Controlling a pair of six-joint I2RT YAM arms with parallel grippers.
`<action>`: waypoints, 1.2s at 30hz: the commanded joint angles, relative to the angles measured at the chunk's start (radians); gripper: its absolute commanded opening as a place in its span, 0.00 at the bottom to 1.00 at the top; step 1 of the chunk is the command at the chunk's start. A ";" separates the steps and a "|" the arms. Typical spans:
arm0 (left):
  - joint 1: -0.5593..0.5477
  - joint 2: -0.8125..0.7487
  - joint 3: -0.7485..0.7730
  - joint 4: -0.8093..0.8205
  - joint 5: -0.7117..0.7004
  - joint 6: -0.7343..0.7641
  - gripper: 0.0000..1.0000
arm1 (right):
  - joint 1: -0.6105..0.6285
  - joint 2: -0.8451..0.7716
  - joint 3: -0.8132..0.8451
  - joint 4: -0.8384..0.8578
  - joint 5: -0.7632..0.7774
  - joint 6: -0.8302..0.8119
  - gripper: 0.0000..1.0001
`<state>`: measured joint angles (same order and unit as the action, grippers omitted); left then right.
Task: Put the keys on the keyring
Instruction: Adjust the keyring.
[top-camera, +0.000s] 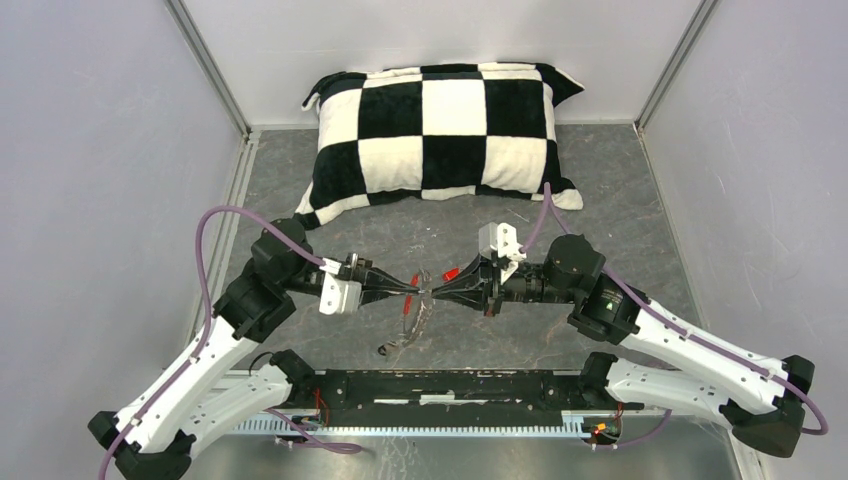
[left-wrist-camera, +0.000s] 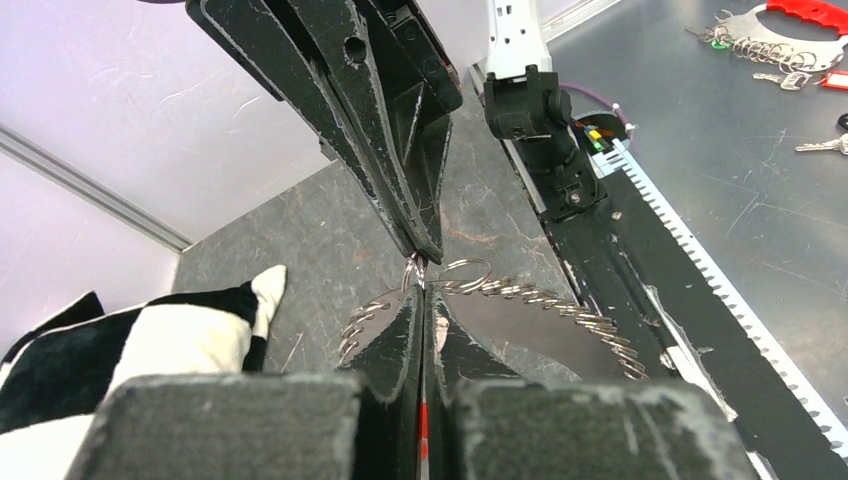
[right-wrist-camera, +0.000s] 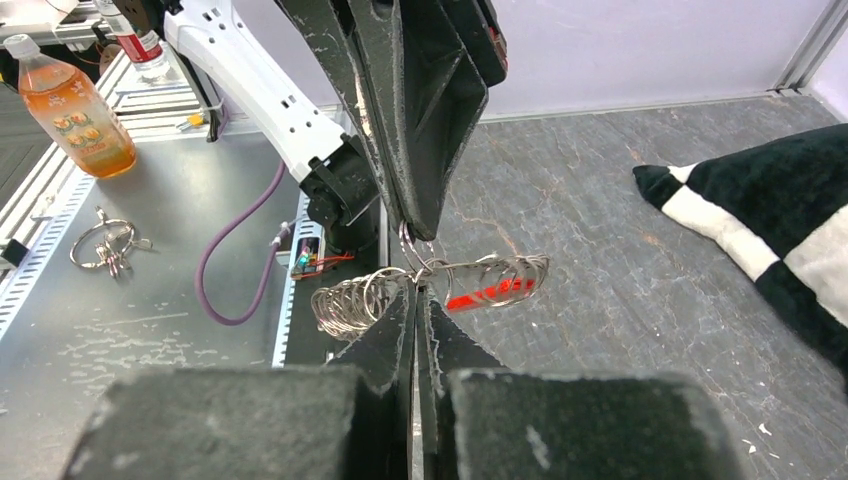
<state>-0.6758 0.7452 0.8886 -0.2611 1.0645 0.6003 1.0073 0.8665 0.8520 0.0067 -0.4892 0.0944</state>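
Note:
My left gripper (top-camera: 415, 288) and right gripper (top-camera: 436, 291) meet tip to tip above the middle of the mat, both shut. The keyring (top-camera: 412, 322), a silvery coil, is pinched where they meet and hangs toward the near edge. In the left wrist view its coils (left-wrist-camera: 560, 300) fan out either side of my left gripper (left-wrist-camera: 421, 290), and a red sliver shows between the jaws. In the right wrist view a red piece (right-wrist-camera: 487, 293) lies inside the keyring (right-wrist-camera: 345, 300), beside my right gripper (right-wrist-camera: 415, 290). Key head or ring section, I cannot tell. No key shows plainly.
A black-and-white checked pillow (top-camera: 450, 130) lies at the back of the mat. The arms' black base rail (top-camera: 450, 388) runs along the near edge. Outside it, the metal bench holds loose keys and rings (left-wrist-camera: 770, 45), a ring bundle (right-wrist-camera: 105, 245) and an orange bottle (right-wrist-camera: 75, 110).

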 joint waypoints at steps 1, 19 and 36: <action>-0.002 -0.046 0.007 0.017 0.026 0.032 0.02 | -0.008 -0.023 -0.005 0.028 0.079 0.036 0.00; -0.002 -0.075 -0.007 0.116 0.051 -0.049 0.02 | -0.008 -0.038 -0.056 0.058 0.143 0.139 0.00; -0.002 -0.044 0.014 0.230 0.063 -0.280 0.02 | -0.009 -0.088 -0.221 0.341 0.114 0.256 0.00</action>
<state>-0.6758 0.6876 0.8711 -0.0093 1.0966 0.3439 1.0004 0.8227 0.6033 0.2276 -0.3897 0.3393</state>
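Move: Both my hands are shut on neighbouring steel rings of the keyring, fingertips almost meeting. The keyring's plate and handle hang about 5 cm below, roughly 1 cm back from both hands, straight under the left one and about 2 cm to the left of the right one. A red key tag lies some 3 cm forward of my right hand, about 3 cm to its right and roughly 5 cm lower. I keep both hands almost in place on the rings at first, shifting by barely a centimetre, then part them vertically. My right hand keeps its pinch and sinks about 5 cm, rolling so its forward side dips, while my left rises about 4 cm and eases back some 2 cm, fingertips tipping slightly up. My left fingers stay shut but come free of their ring. ##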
